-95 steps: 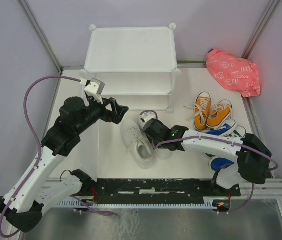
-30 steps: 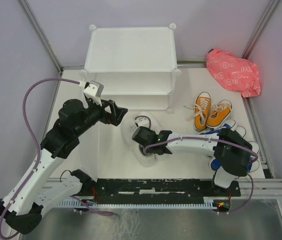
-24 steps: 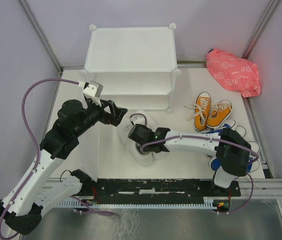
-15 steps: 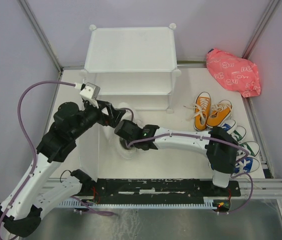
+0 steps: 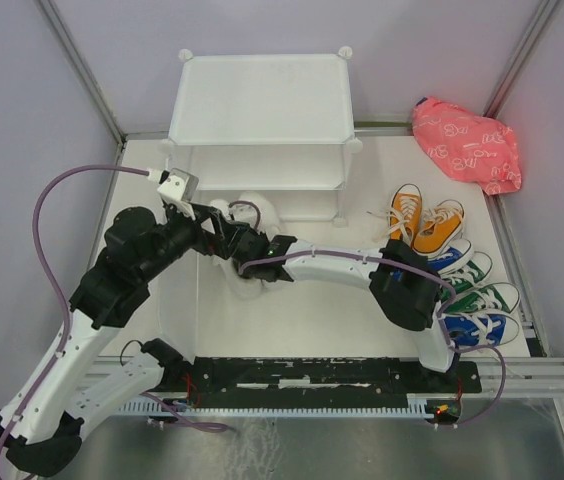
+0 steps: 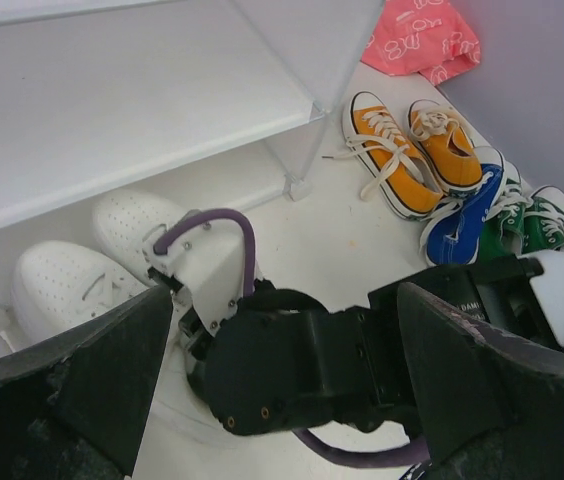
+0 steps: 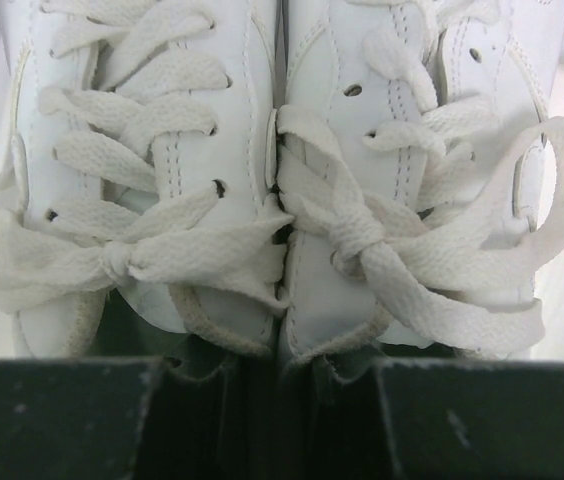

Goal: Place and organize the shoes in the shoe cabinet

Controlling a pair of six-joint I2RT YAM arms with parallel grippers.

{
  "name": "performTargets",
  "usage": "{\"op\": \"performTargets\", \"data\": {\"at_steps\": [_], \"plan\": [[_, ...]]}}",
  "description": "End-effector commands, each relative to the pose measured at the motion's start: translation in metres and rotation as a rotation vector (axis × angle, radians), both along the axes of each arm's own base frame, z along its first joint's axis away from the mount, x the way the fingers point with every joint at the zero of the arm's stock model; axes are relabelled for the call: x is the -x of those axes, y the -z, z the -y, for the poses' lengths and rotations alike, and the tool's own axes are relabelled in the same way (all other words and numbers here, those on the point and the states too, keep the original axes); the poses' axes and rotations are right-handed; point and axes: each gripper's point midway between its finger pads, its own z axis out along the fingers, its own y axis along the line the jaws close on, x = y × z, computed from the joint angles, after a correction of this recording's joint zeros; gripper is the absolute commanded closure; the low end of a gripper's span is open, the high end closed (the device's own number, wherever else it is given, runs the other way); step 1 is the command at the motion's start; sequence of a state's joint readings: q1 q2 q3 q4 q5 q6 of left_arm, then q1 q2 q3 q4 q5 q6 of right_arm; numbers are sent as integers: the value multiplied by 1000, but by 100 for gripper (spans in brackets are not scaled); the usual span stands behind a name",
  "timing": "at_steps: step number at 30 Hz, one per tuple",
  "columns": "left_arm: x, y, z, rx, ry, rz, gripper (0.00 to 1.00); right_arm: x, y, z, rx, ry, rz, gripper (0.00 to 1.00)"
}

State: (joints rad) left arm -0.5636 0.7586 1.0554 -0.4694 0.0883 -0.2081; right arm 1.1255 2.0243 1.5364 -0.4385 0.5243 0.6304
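Observation:
My right gripper [image 5: 252, 252] is shut on a pair of white shoes [image 5: 247, 208]. In the right wrist view its fingers [image 7: 212, 420] pinch the two inner collars of the white shoes [image 7: 212, 150] together. The toes point into the lower opening of the white shoe cabinet [image 5: 262, 100]. In the left wrist view the white shoes [image 6: 62, 290] lie under the cabinet's shelf [image 6: 132, 100]. My left gripper [image 5: 224, 238] is open and empty, right beside the right wrist; its view [image 6: 282, 380] shows that wrist between its spread fingers.
Orange shoes [image 5: 422, 225] stand right of the cabinet, with blue [image 5: 482, 330] and green shoes [image 5: 487, 298] lined up near the right edge. A pink patterned bag [image 5: 467, 145] lies at the back right. The cabinet's front panel [image 5: 177, 295] lies open at front left.
My right arm has carried the white pair left and back, from the table's middle to the cabinet's lower opening. My left gripper has shifted slightly and stayed open.

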Motion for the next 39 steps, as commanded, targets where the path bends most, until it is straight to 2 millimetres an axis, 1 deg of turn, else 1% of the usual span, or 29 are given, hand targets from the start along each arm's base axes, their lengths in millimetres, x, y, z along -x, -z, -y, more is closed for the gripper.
{"op": "performTargets", "data": {"at_steps": [1, 5, 10, 12, 16, 21, 23, 26, 27, 29, 32, 33, 35, 39], "plan": [[6, -13, 1, 4, 31, 61, 1, -63, -113, -38, -339, 142, 234, 98], [6, -12, 1, 0, 37, 60, 1, -78, -110, -47, -343, 151, 223, 98], [9, -15, 3, 9, 53, 63, 1, -100, -105, -55, -352, 189, 232, 98], [10, -15, 3, 9, 55, 65, 1, -108, -112, -58, -369, 211, 254, 98], [10, -11, 4, 5, 59, 59, 1, -122, -118, -62, -379, 257, 299, 98], [12, -11, 4, 6, 67, 59, 1, -131, -109, -63, -366, 287, 299, 98], [13, -11, 3, 5, 65, 59, 1, -132, -103, -61, -357, 297, 290, 95], [13, -10, 3, 5, 63, 59, 1, -133, -94, -56, -345, 322, 275, 86], [13, -10, 2, 4, 62, 58, 1, -134, -93, -55, -344, 330, 272, 82], [13, -11, 2, 5, 63, 59, 1, -135, -90, -53, -345, 335, 261, 66], [13, -11, 2, 6, 61, 55, 1, -134, -91, -54, -351, 329, 253, 38], [13, -11, 2, 5, 61, 56, 1, -133, -92, -55, -355, 324, 250, 32], [13, -10, 1, 3, 56, 55, 1, -131, -95, -57, -366, 309, 239, 24], [12, -11, 0, -2, 50, 58, 1, -126, -102, -60, -381, 275, 216, 21]]}}
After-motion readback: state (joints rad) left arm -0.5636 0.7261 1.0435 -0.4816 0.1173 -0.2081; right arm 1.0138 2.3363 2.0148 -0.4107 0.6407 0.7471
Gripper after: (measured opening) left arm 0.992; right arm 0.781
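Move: The right gripper holds the two white shoes by their adjoining inner sides, toes ahead. The left half of the lower compartment's mouth lies about 13 cm ahead of the right hand, 5 cm left and roughly level. The middle shelf's front edge runs over the mouth, some 9 cm higher than the hand; the cabinet's left wall is 13 cm ahead, 17 cm left. From the left hand that mouth is about 19 cm ahead, 4 cm left and 25 cm below. Slide the pinched pair of white shoes toes first into the lower compartment: take the right hand forward about 10 cm and some 4 cm left, rising 2 cm early and sinking back, while turning it slightly clockwise. Then spread the fingers wide to let go of the inner sides, and lift about 3 cm, still easing forward. ##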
